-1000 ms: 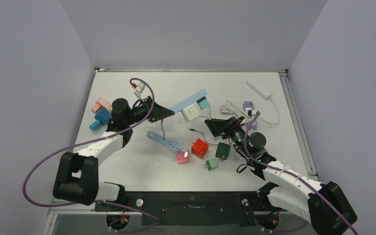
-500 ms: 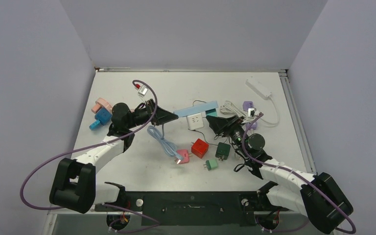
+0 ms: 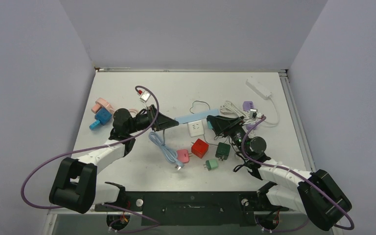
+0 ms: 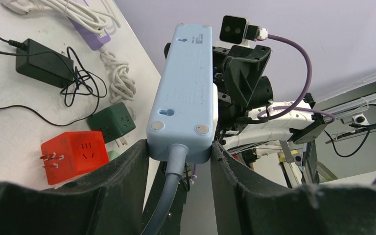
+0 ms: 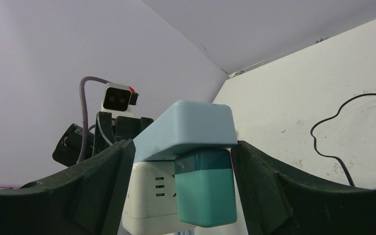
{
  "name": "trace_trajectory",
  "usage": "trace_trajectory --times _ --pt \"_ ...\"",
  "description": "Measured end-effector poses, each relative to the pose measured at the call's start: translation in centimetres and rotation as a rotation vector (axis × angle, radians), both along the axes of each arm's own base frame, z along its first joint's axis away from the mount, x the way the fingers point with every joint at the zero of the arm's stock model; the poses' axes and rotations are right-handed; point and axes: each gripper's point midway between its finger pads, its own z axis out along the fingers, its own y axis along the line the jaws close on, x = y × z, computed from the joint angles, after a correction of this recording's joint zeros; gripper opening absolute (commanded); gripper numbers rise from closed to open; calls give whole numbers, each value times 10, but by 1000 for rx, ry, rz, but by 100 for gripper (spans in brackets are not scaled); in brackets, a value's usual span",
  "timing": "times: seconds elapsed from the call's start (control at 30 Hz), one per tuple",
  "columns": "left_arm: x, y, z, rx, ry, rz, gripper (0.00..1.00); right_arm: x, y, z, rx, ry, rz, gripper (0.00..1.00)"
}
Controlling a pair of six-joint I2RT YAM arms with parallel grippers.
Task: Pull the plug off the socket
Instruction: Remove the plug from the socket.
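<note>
The socket is a light blue power strip (image 3: 192, 118), held level above the table. My left gripper (image 3: 170, 122) is shut on its cable end (image 4: 178, 147). Under the strip's far end sit a teal plug (image 5: 205, 188) and a white cube plug (image 5: 149, 196). My right gripper (image 5: 182, 147) straddles that end. Its fingers (image 5: 274, 186) stand either side of the teal plug, with a narrow gap beside it. From above, the right gripper (image 3: 214, 122) covers most of the teal plug, while the white plug (image 3: 194, 129) shows.
Loose on the table lie a red cube plug (image 3: 199, 148), a dark green plug (image 3: 223, 150), a light green plug (image 3: 211, 164), a pink plug (image 3: 182, 156) and the blue cable (image 3: 162, 142). A white cord bundle (image 3: 232, 108), a purple plug (image 3: 248, 105) and a white strip (image 3: 258, 88) lie further back.
The left gripper has brought the power strip nearer and more level, its far end now between the right gripper's fingers. The right jaws have narrowed around the teal plug.
</note>
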Motion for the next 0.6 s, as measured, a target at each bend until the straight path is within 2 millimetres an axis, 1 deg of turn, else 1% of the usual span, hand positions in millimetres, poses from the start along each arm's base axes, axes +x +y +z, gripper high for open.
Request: trace_trajectory --times 0.2,0.27,0.33,0.4,0.53,0.6 --pt "-5 0 -3 -1 0 -13 0 1 0 -6 -28 6 -6 43" --pt "-7 1 -8 4 13 -14 0 1 1 -8 -33 14 1 40" --pt "-8 1 -12 11 23 -14 0 0 2 -12 -44 24 8 39" --pt "-10 2 -17 25 35 -12 12 -1 3 -15 -54 35 15 39" --pt "-14 4 -29 73 59 -8 25 -5 3 -25 -83 67 28 39" --pt "-17 5 -40 114 85 2 33 -7 4 -33 -117 94 34 40"
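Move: The green plug sits in the blue socket strip just off the right hand's open fingertips, about 2 cm to their left and 1 cm below. From this hand the white adapter is some 7 cm left and 1 cm back, while the red cube lies about 17 cm below, 3 cm left and 2 cm ahead. The dark green adapter is equally low, 6 cm right and 1 cm ahead. For the left hand, still holding the strip's cord end, the plug is about 14 cm right, level in height and depth. The right hand goes on closing from wide to about half open until its fingers clamp at the plug's root by the strip's free end, then sinks with it about 3 cm towards the red cube and dark green adapter, tilting the fingertips down a little. The left hand keeps its pinch on the strip's cord end and goes down alongside about 4 cm and back nearly 2 cm, its wrist rolling and tipping some 10 degrees late on. ##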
